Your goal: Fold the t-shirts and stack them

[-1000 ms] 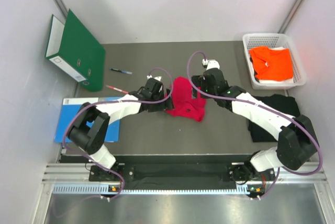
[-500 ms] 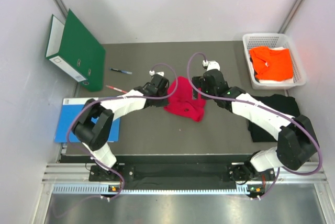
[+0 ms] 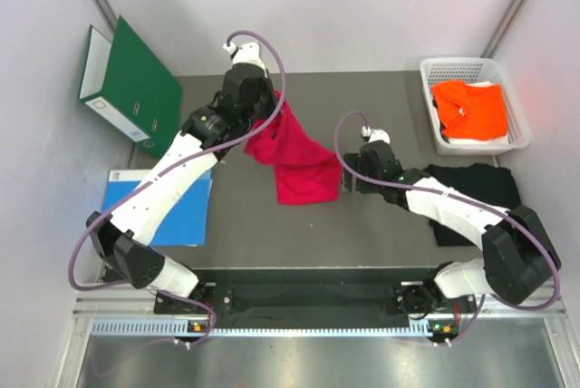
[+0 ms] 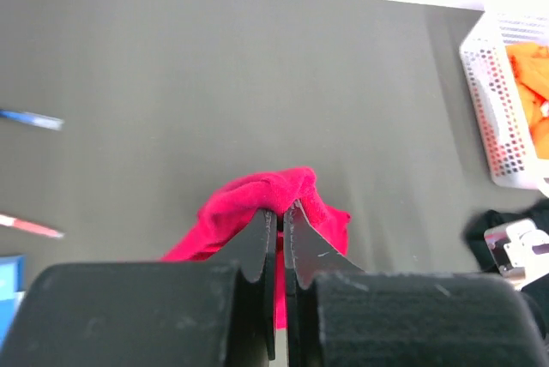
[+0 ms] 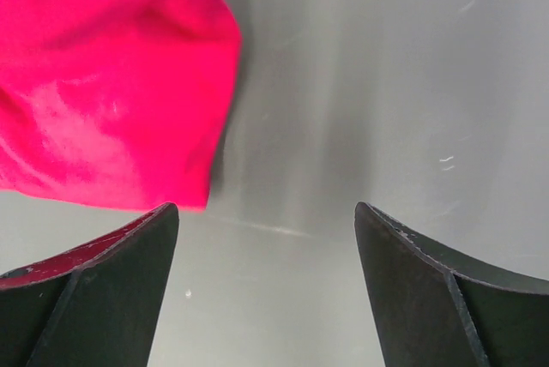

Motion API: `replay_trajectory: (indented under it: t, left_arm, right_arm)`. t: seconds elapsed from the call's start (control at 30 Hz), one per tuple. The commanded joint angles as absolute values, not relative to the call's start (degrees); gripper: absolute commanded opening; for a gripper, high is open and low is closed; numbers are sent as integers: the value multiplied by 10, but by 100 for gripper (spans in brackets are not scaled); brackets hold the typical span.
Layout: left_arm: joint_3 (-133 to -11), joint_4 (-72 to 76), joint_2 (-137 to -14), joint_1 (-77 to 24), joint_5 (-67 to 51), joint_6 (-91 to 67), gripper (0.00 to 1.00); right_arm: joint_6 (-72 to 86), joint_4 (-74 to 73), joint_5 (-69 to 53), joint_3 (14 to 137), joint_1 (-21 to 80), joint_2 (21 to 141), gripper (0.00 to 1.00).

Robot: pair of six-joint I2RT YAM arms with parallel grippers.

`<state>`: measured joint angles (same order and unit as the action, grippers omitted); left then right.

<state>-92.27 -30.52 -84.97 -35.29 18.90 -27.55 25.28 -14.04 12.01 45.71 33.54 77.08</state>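
Note:
The crimson t-shirt (image 3: 299, 166) hangs stretched from my left gripper (image 3: 267, 121), which is shut on a bunched edge of it, raised above the table's back middle. Its lower end rests on the table. In the left wrist view the cloth (image 4: 257, 200) bulges over my closed left gripper (image 4: 281, 210). My right gripper (image 3: 347, 179) stands open just right of the shirt's lower corner; in its wrist view that gripper (image 5: 266, 213) has only bare table between its fingers, beside the red cloth (image 5: 103, 84). The orange t-shirt (image 3: 471, 109) lies in the basket. The black t-shirt (image 3: 485, 179) lies partly under the right arm.
A white basket (image 3: 458, 63) stands at the back right. A green binder (image 3: 131, 84) leans at the back left, with two pens (image 3: 208, 123) beside it. A flat blue sheet (image 3: 172, 207) lies under the left arm. White walls close in three sides.
My left gripper shut on the crimson t-shirt's edge and lifted it up and toward the back, stretching it out. My right gripper drew back to the near right, off the shirt.

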Motion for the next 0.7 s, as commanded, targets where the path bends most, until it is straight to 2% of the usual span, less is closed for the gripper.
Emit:
replay_trajectory:
  t: [0.0,0.1,0.2,0.43,0.53,0.67]
  left_arm:
    - [-955,-360,-864,-352,218,-251,0]
    - [-995,-384,-881,-352,222,-241,0]
    - [-1069,-408,-899,-352,207,-227,0]
    - [-1302,-409,-977,-367,-67,-244,0]
    - [-1349,-391,-995,-383,-125,-255,0]
    - [-1356,-316,-989,-384,-180,-294,0]
  right_arm:
    - [313,-45,37,419,332,771,83]
    - [349,-4,-17,395,332,801,83]
    - [358,18,-20,388,332,813,83]
    - [326,-73,97,411,316,736,84]
    - [306,-133,166,430,264,677,84]
    - [279,-178,182,445,109,584,81]
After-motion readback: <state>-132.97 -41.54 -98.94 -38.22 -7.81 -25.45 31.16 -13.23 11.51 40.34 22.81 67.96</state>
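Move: Red t-shirt: pinched in the left gripper, its spread lower part centred about 8 cm back and 8 cm right of that hand, some 33 cm below; the red pen is 18 cm left and 4 cm back, the blue pen 15 cm left and 3 cm ahead. From the right hand the red t-shirt lies 10 cm left, 2 cm ahead, 9 cm down; the black t-shirt 28 cm right, 8 cm back; the white basket 28 cm right, 15 cm ahead. Keep the left gripper shut on the red t-shirt, dip it slightly, then swing it up about 17 cm, right and a little back, yawing some 30 degrees clockwise so the cloth comes up over mid-table. Meanwhile sink the open right gripper back and left by the t-shirt's near right corner, then withdraw it empty, rightwards and up towards the black t-shirt. ##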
